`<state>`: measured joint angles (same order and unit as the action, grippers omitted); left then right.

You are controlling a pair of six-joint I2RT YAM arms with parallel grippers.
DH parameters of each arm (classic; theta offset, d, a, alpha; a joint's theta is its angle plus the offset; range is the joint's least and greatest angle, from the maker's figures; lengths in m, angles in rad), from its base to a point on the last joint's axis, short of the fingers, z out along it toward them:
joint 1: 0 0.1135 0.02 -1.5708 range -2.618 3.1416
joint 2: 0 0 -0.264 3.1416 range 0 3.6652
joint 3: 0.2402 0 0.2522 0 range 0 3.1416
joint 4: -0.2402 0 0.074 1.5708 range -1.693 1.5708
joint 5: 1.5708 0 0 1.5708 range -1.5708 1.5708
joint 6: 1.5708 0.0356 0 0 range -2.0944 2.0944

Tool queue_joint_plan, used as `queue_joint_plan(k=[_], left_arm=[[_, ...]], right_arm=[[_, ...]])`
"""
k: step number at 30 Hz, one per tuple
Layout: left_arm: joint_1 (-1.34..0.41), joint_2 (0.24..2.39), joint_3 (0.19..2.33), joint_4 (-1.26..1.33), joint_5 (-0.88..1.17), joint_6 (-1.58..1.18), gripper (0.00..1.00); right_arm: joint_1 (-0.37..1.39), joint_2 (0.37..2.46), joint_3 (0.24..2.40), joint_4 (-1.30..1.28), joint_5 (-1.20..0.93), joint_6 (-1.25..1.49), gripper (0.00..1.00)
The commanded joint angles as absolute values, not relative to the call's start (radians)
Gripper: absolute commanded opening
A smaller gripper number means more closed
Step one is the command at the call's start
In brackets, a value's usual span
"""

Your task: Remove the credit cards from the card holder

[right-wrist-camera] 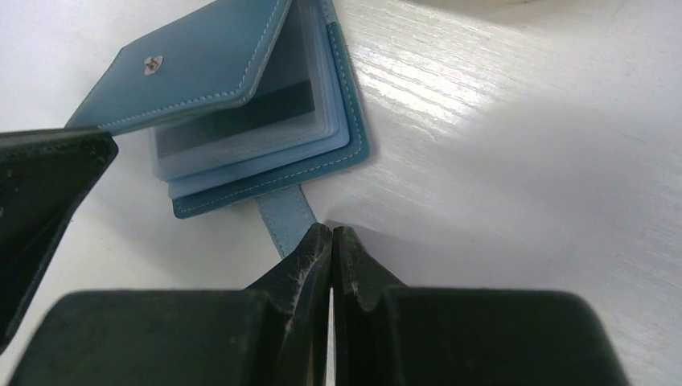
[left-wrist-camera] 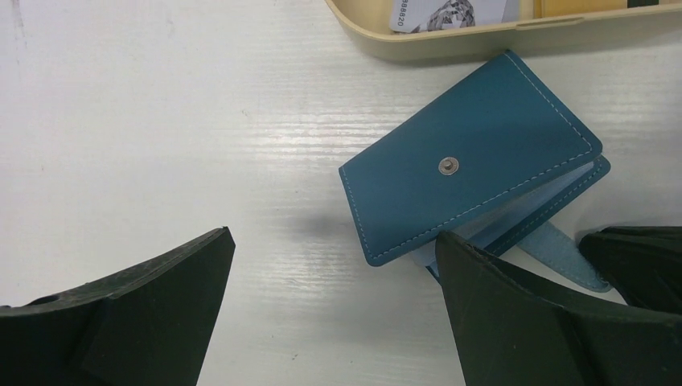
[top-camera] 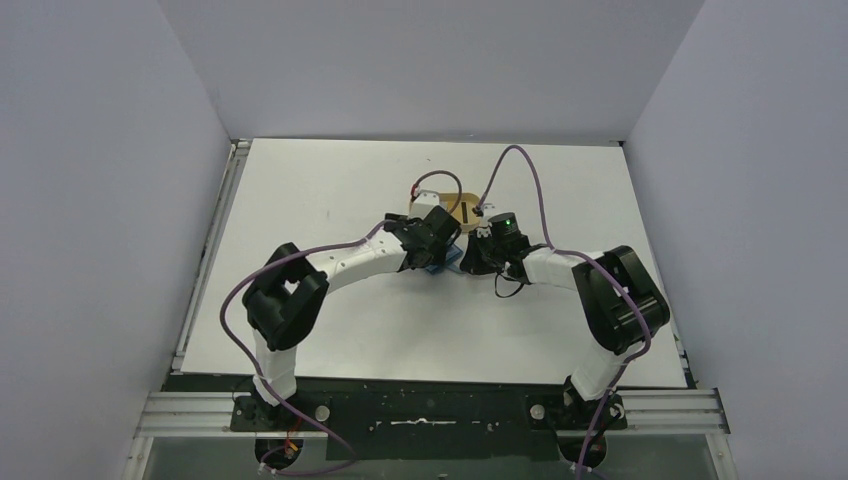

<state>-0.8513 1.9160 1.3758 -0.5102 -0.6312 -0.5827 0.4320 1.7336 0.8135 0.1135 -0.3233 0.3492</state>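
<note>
The teal-blue card holder (left-wrist-camera: 474, 177) lies on the white table, its cover half lifted, just in front of the tan tray. In the right wrist view the card holder (right-wrist-camera: 201, 72) shows clear sleeves, and a dark band (right-wrist-camera: 249, 108) shows through one. A whitish card (left-wrist-camera: 450, 12) and a gold-tan card (left-wrist-camera: 587, 6) lie in the tray. My left gripper (left-wrist-camera: 334, 235) is open and empty, with its right finger (left-wrist-camera: 515, 305) at the holder's near corner. My right gripper (right-wrist-camera: 331, 229) is shut, with its tips at the end of the snap tab (right-wrist-camera: 285, 213), which runs under the left finger.
The tan oval tray (left-wrist-camera: 418, 48) sits right behind the holder, and it also shows in the top view (top-camera: 462, 208). Both grippers (top-camera: 435, 245) (top-camera: 470, 255) meet at the table's middle. Purple cables loop over the arms. Grey walls close in the table on three sides.
</note>
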Motion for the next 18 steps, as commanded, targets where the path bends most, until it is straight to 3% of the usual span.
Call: queue_joint_plan(k=[1,18], left_arm=[[-0.827,1.894,1.427,-0.447,-0.695,-0.548,0.96],[-0.747,1.932,1.479,-0.325,-0.559,-0.420,0.96]], right_arm=[[0.425,1.770,0.819,0.069,-0.313,0.333,0.00],[0.422,1.790,0.831,0.066,-0.337,0.334,0.00]])
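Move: The part-lifted teal cover of the card holder is at the left hand's right fingertip. The holder's middle lies about 3 cm ahead of that hand, 6 cm to its right and 5 cm below. The beige card box stands beyond it, some 12 cm ahead of the left hand and 7 cm to its right. From the right hand, whose shut tips are on the strap, the holder's middle lies roughly 4 cm ahead and 6 cm to the left, near tip height. Sweeping forward about 4 cm and rising some 2 cm, the left hand keeps its right finger hooked under the cover's free near edge and pushes the cover up and over towards the beige box. Its fingers stay wide open and it drifts slightly left. The right hand stays put, fingers shut, still pressing the strap to the table. ##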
